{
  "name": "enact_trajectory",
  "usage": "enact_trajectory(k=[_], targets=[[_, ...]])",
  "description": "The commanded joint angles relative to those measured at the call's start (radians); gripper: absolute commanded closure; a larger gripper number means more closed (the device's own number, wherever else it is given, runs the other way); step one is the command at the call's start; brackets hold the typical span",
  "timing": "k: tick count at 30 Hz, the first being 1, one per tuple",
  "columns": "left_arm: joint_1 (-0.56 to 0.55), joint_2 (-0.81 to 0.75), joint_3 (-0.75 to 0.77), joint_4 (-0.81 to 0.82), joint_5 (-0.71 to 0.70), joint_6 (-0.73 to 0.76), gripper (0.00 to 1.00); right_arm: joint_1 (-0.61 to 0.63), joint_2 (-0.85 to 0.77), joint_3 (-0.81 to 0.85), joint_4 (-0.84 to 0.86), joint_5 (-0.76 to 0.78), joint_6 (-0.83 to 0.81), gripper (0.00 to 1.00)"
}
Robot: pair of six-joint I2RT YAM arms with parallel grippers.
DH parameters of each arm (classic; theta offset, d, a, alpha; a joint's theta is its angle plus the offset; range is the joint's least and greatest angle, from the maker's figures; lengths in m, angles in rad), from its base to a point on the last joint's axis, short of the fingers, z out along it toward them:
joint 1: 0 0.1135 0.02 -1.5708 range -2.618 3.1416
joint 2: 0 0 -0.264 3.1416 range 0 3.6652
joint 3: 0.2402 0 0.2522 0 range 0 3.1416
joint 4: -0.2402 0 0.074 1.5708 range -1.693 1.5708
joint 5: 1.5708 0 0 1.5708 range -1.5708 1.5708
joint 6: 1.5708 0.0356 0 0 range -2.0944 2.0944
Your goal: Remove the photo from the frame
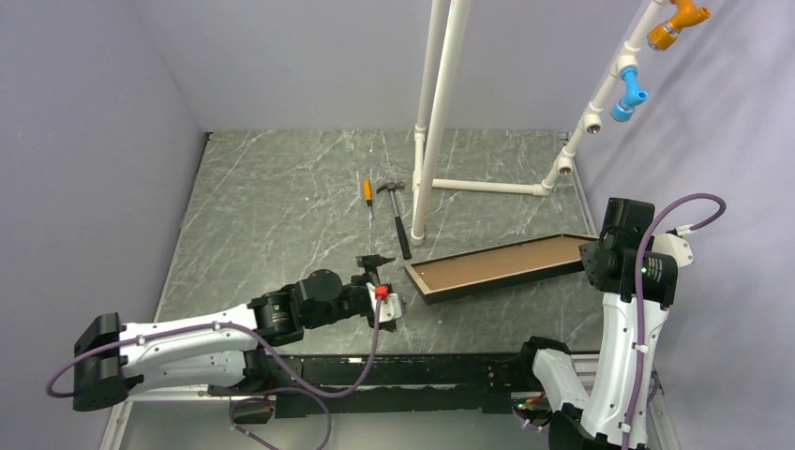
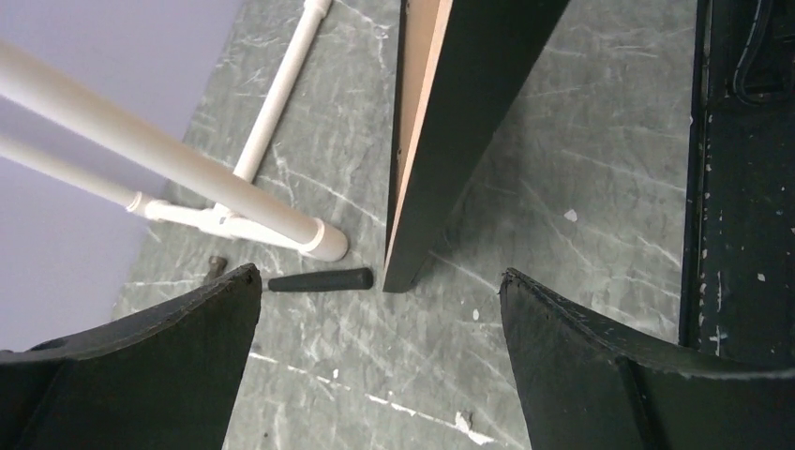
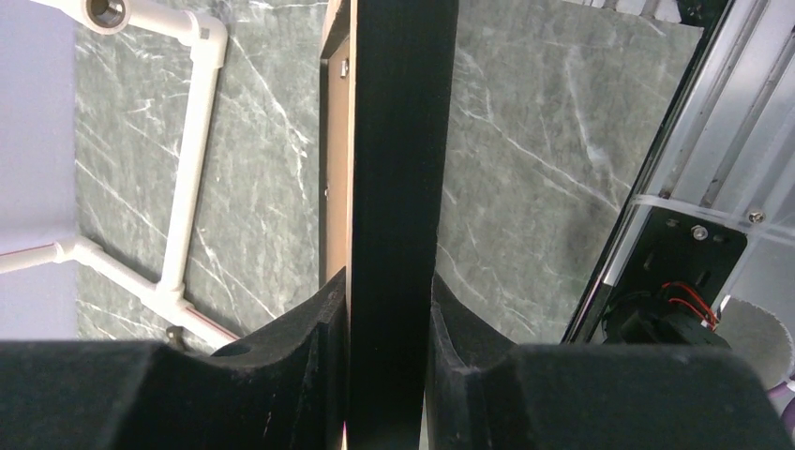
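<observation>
The thin black frame (image 1: 487,283) is held up at its right end and slopes down to the left across the table's right half. The photo's plain brown back (image 1: 497,261) faces up and away inside it, so the picture side is hidden. My right gripper (image 1: 592,255) is shut on the frame's right end; in the right wrist view the black frame (image 3: 398,141) fills the gap between the pads (image 3: 319,319), with the brown board (image 3: 336,150) beside it. My left gripper (image 1: 386,284) is open just left of the frame's near-left corner (image 2: 412,272), and nothing is between its fingers (image 2: 187,347).
A black-handled hammer (image 1: 400,225) and an orange screwdriver (image 1: 367,194) lie behind the left gripper; the hammer's handle (image 2: 319,279) ends close to the frame's corner. A white pipe stand (image 1: 436,122) with blue and orange fittings rises at the back right.
</observation>
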Motion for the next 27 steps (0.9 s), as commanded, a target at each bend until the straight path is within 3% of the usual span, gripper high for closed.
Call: enact_trajectory(k=[1, 10, 21, 27], targets=[[0.024, 0.083, 0.055, 0.196, 0.144, -0.004, 0.01, 0.003, -0.013, 0.052, 0.018, 0.015, -0.043, 1.00], [0.031, 0.241, 0.093, 0.307, 0.316, -0.087, 0.08, 0.003, -0.017, 0.054, 0.014, 0.015, -0.036, 1.00], [0.095, 0.341, 0.130, 0.423, 0.431, -0.301, 0.41, 0.002, -0.031, 0.034, 0.017, 0.014, -0.022, 1.00], [0.098, 0.393, 0.155, 0.462, 0.447, -0.390, 0.37, 0.003, -0.031, 0.043, 0.012, 0.020, -0.021, 1.00]])
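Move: The frame's left side, propped up at a slant, lies about 9 cm to the left hand's right, roughly 1 cm back and level in height at the part to be gripped. The hammer lies some 23 cm ahead of that hand and 2 cm right; the white pole's foot is about 20 cm ahead and 8 cm right, both roughly 20 cm lower. From the right hand, holding the frame's raised edge, that left side is about 35 cm left, 5 cm back and 5 cm lower. The frame's free left side is taken by the left hand, which travels about 9 cm to the right with open fingers, drifting slightly back, and closes them part-way around the rail below the raised corner. On the way the wrist swings about 15 degrees clockwise and rolls its top forward by as much. The right hand stays still, keeping its pinch on the raised edge. ##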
